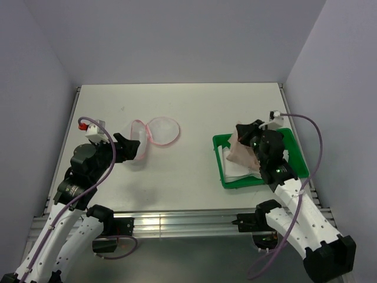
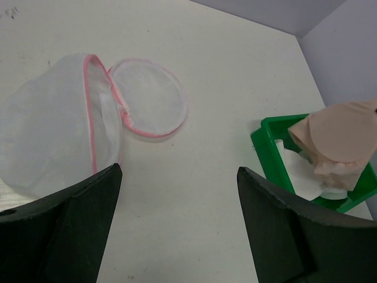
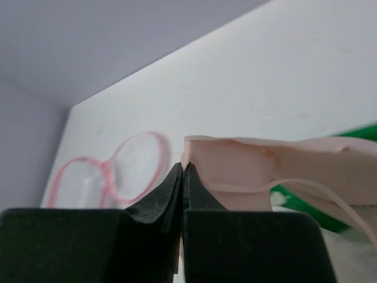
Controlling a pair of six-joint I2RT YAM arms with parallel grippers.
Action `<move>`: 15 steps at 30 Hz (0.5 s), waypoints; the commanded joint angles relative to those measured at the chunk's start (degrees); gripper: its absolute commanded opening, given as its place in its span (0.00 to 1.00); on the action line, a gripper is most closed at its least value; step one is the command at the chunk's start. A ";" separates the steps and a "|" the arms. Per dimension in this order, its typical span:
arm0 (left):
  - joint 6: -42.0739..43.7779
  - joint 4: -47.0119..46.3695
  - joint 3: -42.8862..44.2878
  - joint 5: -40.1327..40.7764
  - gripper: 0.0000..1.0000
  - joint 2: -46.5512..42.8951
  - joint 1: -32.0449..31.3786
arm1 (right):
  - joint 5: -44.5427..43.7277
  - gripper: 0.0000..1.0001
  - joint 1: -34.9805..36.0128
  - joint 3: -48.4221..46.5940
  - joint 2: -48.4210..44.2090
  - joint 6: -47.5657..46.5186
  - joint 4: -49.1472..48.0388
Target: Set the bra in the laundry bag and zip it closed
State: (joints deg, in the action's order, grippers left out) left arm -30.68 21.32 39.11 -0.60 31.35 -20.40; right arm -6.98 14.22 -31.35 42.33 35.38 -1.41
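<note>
The laundry bag (image 1: 158,132) lies open at the table's left, its two pink-rimmed white mesh halves (image 2: 150,100) side by side. My left gripper (image 1: 131,147) stands open right beside the nearer half (image 2: 53,141), with only bare table between its fingers (image 2: 179,171). The pale peach bra (image 1: 240,152) hangs partly lifted over the green tray (image 1: 221,141) on the right. My right gripper (image 3: 183,168) is shut on an edge of the bra (image 3: 235,168), its jaws pressed together at the fabric's left corner. In the left wrist view the bra (image 2: 339,132) rises above the tray.
White cloth (image 2: 300,174) lies in the green tray (image 2: 271,147) under the bra. Grey walls close in the table on three sides. A metal rail (image 1: 177,221) runs along the near edge.
</note>
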 commanded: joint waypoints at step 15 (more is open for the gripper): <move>0.35 -1.46 0.00 0.34 0.87 1.16 0.89 | 6.29 0.87 21.38 -0.73 3.89 2.17 2.88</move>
State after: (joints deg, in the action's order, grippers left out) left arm -30.70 21.30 39.11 -0.58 32.47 -19.79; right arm 3.75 35.40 -33.80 44.40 38.11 -3.68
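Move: The right gripper already pinches the bra, which hangs over the green box. It is bound for the bare table left of the box, about 17 cm to this hand's left, 10 cm back and 16 cm below. The box's middle lies some 14 cm right and 7 cm back, the laundry bag about 42 cm left and 5 cm ahead, both equally low. From the left gripper that bare spot is roughly 28 cm right and 2 cm back. Swing the right gripper left about 14 cm and some 6 cm back, off the green box towards the bag's side, carrying the pinched bra and turning the hand about 30 degrees counter-clockwise. Rise some 6 cm on the way, then sink again about 4 cm and spread the fingers wide at the end to let go of the bra over the bare table. ##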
